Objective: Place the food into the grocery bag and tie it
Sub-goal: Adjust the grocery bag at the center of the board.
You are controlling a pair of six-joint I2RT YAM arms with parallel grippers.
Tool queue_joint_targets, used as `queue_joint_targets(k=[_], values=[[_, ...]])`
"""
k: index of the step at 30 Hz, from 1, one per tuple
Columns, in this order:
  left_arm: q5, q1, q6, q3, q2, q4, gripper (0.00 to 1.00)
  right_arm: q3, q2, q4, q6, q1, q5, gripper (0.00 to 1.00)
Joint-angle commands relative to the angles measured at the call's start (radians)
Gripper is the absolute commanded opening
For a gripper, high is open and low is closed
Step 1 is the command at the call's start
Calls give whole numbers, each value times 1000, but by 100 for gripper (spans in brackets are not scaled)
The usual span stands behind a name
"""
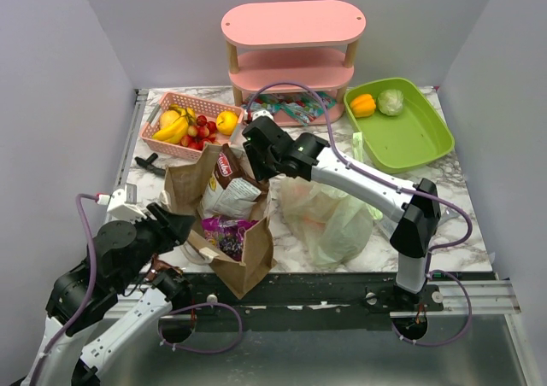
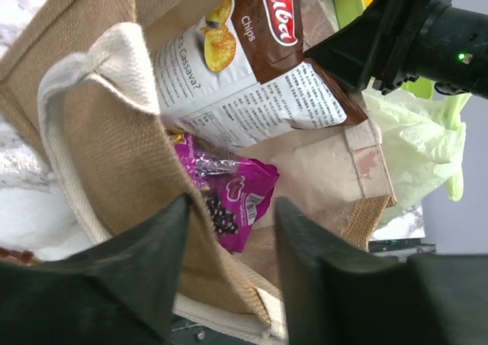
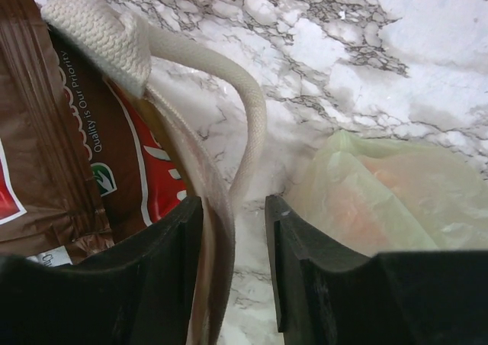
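Observation:
The grocery bag (image 1: 329,215), pale green and crinkly, lies slumped on the marble right of a brown burlap bag (image 1: 248,262), with orange shapes showing through it (image 3: 381,200). Food in the brown bag: a white-and-brown chips pack (image 1: 229,181) (image 2: 252,70) and a purple pack (image 1: 226,232) (image 2: 229,192). My left gripper (image 2: 231,207) (image 1: 184,225) is open at that bag's near-left rim, whose wall (image 2: 99,131) lies against one finger. At the far rim, my right gripper (image 3: 232,204) (image 1: 261,160) is open astride the wall below the white handle (image 3: 99,32), with the chips pack (image 3: 46,146) to its left.
A pink basket (image 1: 154,132) of bananas, cherries and a yellow apple stands at the back left. Behind the bags is a pink shelf (image 1: 293,44) with snack packs (image 1: 291,111) under it. The green tray (image 1: 410,134) at back right holds an orange pepper (image 1: 363,104) and a cabbage (image 1: 391,102).

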Motion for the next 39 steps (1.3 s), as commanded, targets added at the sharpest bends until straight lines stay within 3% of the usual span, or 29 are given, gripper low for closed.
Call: queue_joint_targets(k=[1,7,9,10,11,12,18,29,35,39], values=[[22,6,-26,-22,-21,-18,42,-26,-33,21,-10,1,-41,41],[59,6,-42,-69,-25,-41,40,-36,-38,30,-9,0,-60,27],[66,6,-39,-89,-31,-25,25,-37,-37,31,-9,0,-65,15],[66,6,-38,-94,-30,-18,17,-35,-36,30,-9,1,-71,3],[69,5,-30,-101,-30,-5,3,-34,-36,27,-7,1,-72,1],[71,5,-22,-105,-31,6,0,-32,-38,25,-4,0,-73,1],[37,6,79,-79,18,97,0,36,-45,8,23,1,-20,1],[-5,13,434,160,347,321,0,65,-99,-43,149,-12,142,1],[71,86,530,173,447,394,0,14,-146,-54,191,-28,168,1],[233,231,586,114,463,439,0,1,-152,-88,220,-31,206,1]])
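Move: The left side of the brown grocery bag's rim lies about 3 cm below the left gripper, 1 cm ahead and 1 cm right; the purple pack is 8 cm right, 1 cm ahead and 11 cm down, the chips bag 10 cm ahead, 9 cm right and 7 cm down. The right side of the rim is between the right fingers, 1 cm back and 1 cm down, with the chips bag 6 cm left and 1 cm back, the green plastic bag 17 cm right and 8 cm back. Lower the left gripper some 3.5 cm over the brown bag's left rim and shut its fingers on it, while the right fingers, almost in place, pinch the right rim. Then draw the bag onto the board: left hand forward about 9 cm, rising and edging right, rolling its left side up; right hand up and to the right, turning slightly clockwise. ##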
